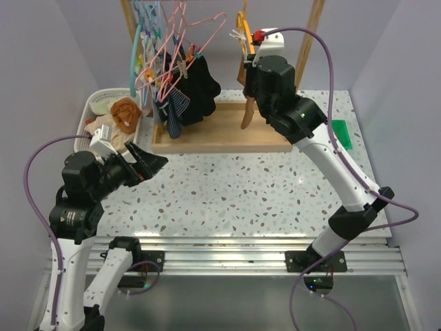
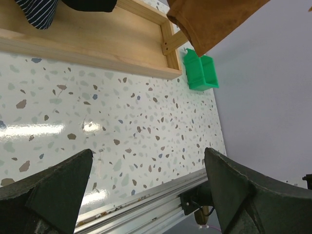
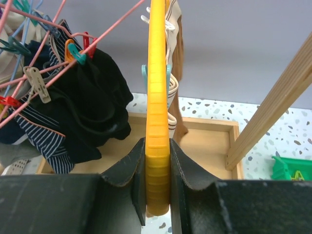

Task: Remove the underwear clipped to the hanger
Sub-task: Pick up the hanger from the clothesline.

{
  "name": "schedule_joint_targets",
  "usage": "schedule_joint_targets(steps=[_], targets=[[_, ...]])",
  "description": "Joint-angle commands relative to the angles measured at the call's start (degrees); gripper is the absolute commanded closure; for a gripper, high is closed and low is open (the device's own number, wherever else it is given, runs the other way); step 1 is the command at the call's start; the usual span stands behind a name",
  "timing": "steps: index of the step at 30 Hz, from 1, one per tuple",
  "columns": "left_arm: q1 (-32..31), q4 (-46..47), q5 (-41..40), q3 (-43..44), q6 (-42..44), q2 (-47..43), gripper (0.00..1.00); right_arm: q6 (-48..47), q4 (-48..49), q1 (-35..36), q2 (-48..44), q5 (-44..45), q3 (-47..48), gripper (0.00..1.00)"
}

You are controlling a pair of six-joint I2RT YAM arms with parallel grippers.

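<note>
Black underwear (image 1: pixel 200 88) (image 3: pixel 95 105) hangs bunched from a pink wire hanger (image 1: pixel 201 33) (image 3: pixel 109 29), held there by coloured clips. My right gripper (image 1: pixel 253 63) (image 3: pixel 157 168) is to its right, shut on the lower edge of a yellow plastic hanger (image 1: pixel 242 29) (image 3: pixel 157 73). An orange-brown cloth (image 1: pixel 246 114) (image 3: pixel 179 58) hangs from that yellow hanger. My left gripper (image 1: pixel 150 161) (image 2: pixel 148 157) hovers open over the speckled table, high at the left and apart from the rack, with nothing between its fingers.
Dark blue striped garments (image 1: pixel 176 110) (image 3: pixel 41 139) hang beside the black ones. The rack's wooden tray base (image 1: pixel 227 136) (image 2: pixel 97 46) and posts (image 1: pixel 310 31) (image 3: pixel 273 109) stand at the back. A white basket (image 1: pixel 96 103) of clothes is at back left, a green box (image 1: pixel 342 133) (image 2: pixel 201 73) at right.
</note>
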Motion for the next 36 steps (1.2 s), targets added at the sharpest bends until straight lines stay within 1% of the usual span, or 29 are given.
schedule_joint_targets(steps=[1,3,6,9,10,11,12,14,19,22,23,25,28,29,33,36], targets=[[-0.13,4.6,1.9,-0.16,1.11,1.1,0.0,0.64,11.48,-0.43,-4.48,0.75,-2.62,1.0],[-0.13,4.69,2.07,0.27,1.37,1.54,0.0,0.81,9.97,-0.34,-4.38,1.36,0.28,1.0],[-0.21,5.74,2.25,0.1,1.02,1.9,0.0,1.08,10.32,-0.51,-5.53,2.15,0.99,1.0],[-0.13,7.06,3.21,-0.16,0.4,2.16,0.0,1.42,7.78,-0.51,-6.84,1.37,1.71,1.0],[-0.21,7.41,3.39,-0.16,0.32,2.33,0.0,1.52,8.64,-0.43,-8.15,0.67,0.05,1.0],[-0.21,7.85,3.83,-0.25,0.31,2.42,0.0,1.26,13.7,-0.43,-12.08,-0.21,-2.67,1.0],[-0.21,8.73,4.09,-0.43,0.23,2.51,0.0,0.56,16.53,-0.51,-13.6,-1.61,-8.44,1.0],[-0.13,9.43,4.53,-0.78,0.31,2.86,0.0,-1.37,20.07,-0.52,-14.93,-2.76,-10.69,1.0],[-0.13,10.4,4.53,-1.22,0.75,4.18,0.0,-4.63,17.36,-0.52,-11.6,-5.58,-3.5,1.0],[-0.13,10.76,4.71,-1.04,1.02,4.36,0.0,-4.02,13.59,-0.52,-11.33,-5.58,-0.41,1.0],[-0.13,10.58,4.62,-0.87,1.1,4.44,0.0,-3.59,10.79,-0.6,-11.68,-5.84,0.03,1.0],[-0.21,10.49,4.62,-1.04,1.19,4.18,0.0,-1.83,8.92,-0.6,-14.56,-6.89,-1.63,1.0],[-0.21,11.28,5.23,-1.92,1.28,4.09,0.0,0.11,6.81,-0.6,-18.87,-9.18,-8.3,1.0],[-0.21,11.37,5.58,-2.36,1.19,4.18,0.0,0.72,5.42,-0.52,-21.58,-9.79,-11.45,1.0],[-0.21,13.12,6.73,-2.8,1.63,4.79,0.0,2.3,2.24,-0.6,-27.84,-12.52,-18.93,1.0],[-0.3,13.39,7.52,-1.49,1.98,5.76,0.0,3.36,-1.36,-0.52,-31.88,-14.1,-23.07,1.0]])
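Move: The yellow hanger with the brown underwear is still on the clothesline, its near end already shut in the right hand; its hook sits roughly 14 cm ahead of that hand, 1 cm left and 13 cm above. The pink hangers hang about 19 cm left and 10 cm ahead of the same hand, and the wooden post stands some 16 cm right and 10 cm ahead. From the left hand the hook is about 35 cm ahead, 25 cm right and 27 cm up. The yellow hanger, kept pinched by its near end, is raised by the right hand about 10 cm to unhook it from the clothesline, fingers tipping up some 15 degrees. Then the hand draws it back towards the robot, away from the line, and to the right, sinking about 7 cm, levelling partly and turning a little counter-clockwise. The empty, open left hand eases 3 cm forward. ##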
